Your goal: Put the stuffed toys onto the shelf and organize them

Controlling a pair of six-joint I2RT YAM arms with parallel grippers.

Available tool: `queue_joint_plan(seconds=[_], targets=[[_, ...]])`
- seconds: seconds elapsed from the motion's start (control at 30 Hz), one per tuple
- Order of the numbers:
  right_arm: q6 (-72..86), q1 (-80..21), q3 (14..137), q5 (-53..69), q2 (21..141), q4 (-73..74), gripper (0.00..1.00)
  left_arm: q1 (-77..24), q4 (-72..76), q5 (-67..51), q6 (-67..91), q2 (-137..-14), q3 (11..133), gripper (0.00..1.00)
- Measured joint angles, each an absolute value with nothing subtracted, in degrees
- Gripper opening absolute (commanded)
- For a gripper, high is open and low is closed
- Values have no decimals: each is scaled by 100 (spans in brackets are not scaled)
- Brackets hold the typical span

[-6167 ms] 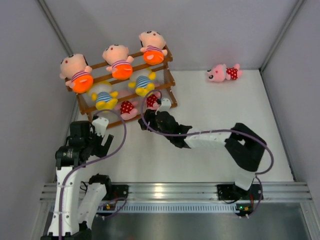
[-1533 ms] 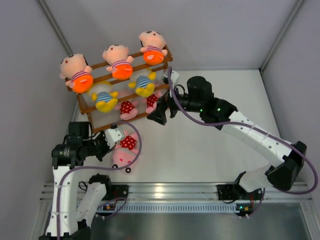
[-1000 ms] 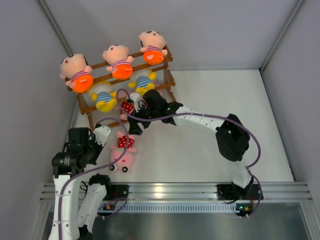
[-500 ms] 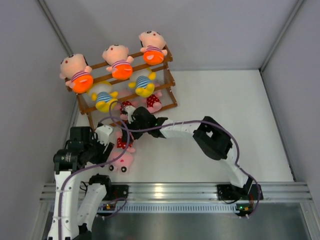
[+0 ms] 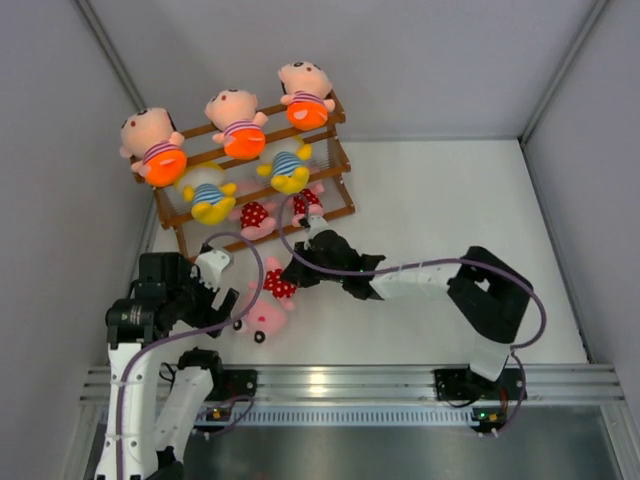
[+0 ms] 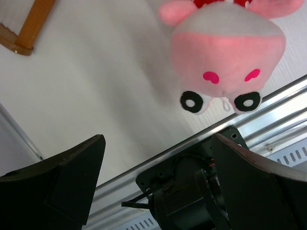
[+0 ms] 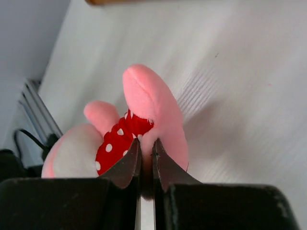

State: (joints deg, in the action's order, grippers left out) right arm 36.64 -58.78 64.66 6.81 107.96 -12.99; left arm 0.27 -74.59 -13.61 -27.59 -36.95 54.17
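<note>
A pink stuffed toy in a red polka-dot dress [image 5: 267,306] lies on the white floor in front of the shelf [image 5: 347,190]. My right gripper [image 5: 291,273] is shut on one of its pink legs [image 7: 152,112], the jaws pinching the plush [image 7: 146,146]. My left gripper [image 5: 217,291] stands open just left of the toy's head [image 6: 225,52], with nothing between its fingers [image 6: 158,139]. On the wooden shelf sit three peach toys on top [image 5: 235,118], two yellow striped ones in the middle [image 5: 285,168] and two pink ones at the bottom [image 5: 255,217].
Grey walls close in on the left, back and right. The metal rail [image 5: 350,382] with the arm bases runs along the near edge. One wooden foot of the shelf [image 6: 29,28] shows in the left wrist view.
My left gripper has stayed open. My right gripper has shut on the toy's leg and drawn it a little to the right.
</note>
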Motion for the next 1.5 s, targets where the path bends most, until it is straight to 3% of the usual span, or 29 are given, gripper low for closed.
queue_joint_plan(seconds=[0.23,0.4,0.7,0.73,0.77,0.83,0.87,0.9,0.93,0.97,1.07,1.1,1.27,1.4,1.5], targets=[[5116,-6230,5548,-1153,9214,-2318,0,27,-7461,-1826,-3000,-3881,5975,98],[5607,-6626,5590,-2211,9205,-2615,0,27,-7474,-2165,-3061,-4069,6425,98],[5673,-6753,5961,-2648,9327,-2842,0,27,-7393,-2475,-3081,-4180,6552,97],[5664,-6766,5968,-2655,9327,-2880,0,27,-7376,-2499,-3076,-4211,6552,92],[5653,-6772,5968,-2659,9327,-2919,0,27,-7345,-2512,-3063,-4241,6552,70],[5607,-6772,5968,-2646,9327,-3009,0,27,-7262,-2504,-3009,-4294,6552,48],[5572,-6775,5968,-2602,9327,-3070,0,27,-7177,-2486,-3028,-4307,6552,7],[5542,-6775,5966,-2556,9325,-3127,1,27,-7087,-2458,-3046,-4316,6549,0],[5468,-6775,5951,-2471,9319,-3221,5,32,-6984,-2410,-3096,-4318,6536,0],[5339,-6775,5870,-2318,9290,-3385,22,34,-6899,-2359,-3166,-4316,6514,0],[4965,-6764,5398,-1774,9000,-3632,53,40,-6733,-2296,-3509,-4313,6357,0],[4783,-6720,5140,-1448,8805,-3673,68,47,-6705,-2342,-3675,-4313,6287,0],[3496,-5953,4477,489,7636,-2742,89,45,-6871,-3120,-4836,-4421,6169,0],[1605,-5098,5212,1448,7057,-915,91,38,-7249,-3699,-5922,-4624,6169,0],[137,-5013,6093,1977,7046,285,91,38,-7487,-3948,-6641,-4821,6171,0]])
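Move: The stuffed pig toy, still held by a leg in the shut right fingers, has its middle about 10 cm right of the open left gripper, 3 cm ahead and some 11 cm below. The left gripper stands roughly 16 cm left, 10 cm back and 8 cm above the right hand, and the toy's middle some 6 cm left, 7 cm back and 3 cm below that hand. The left shelf pig on the lower shelf lies about 13 cm ahead and 8 cm left of the right hand, the right shelf pig 17 cm ahead and 4 cm right, both slightly lower. Lift the toy with the right hand about 17 cm, rolling its left side up, while the left gripper rises some 6 cm and eases forward and right to meet it. Pinch the toy's head beside the eye with the left fingers, then open the right ones and draw that hand off rightwards; swing the left wrist clockwise, shifting right and slightly down. ##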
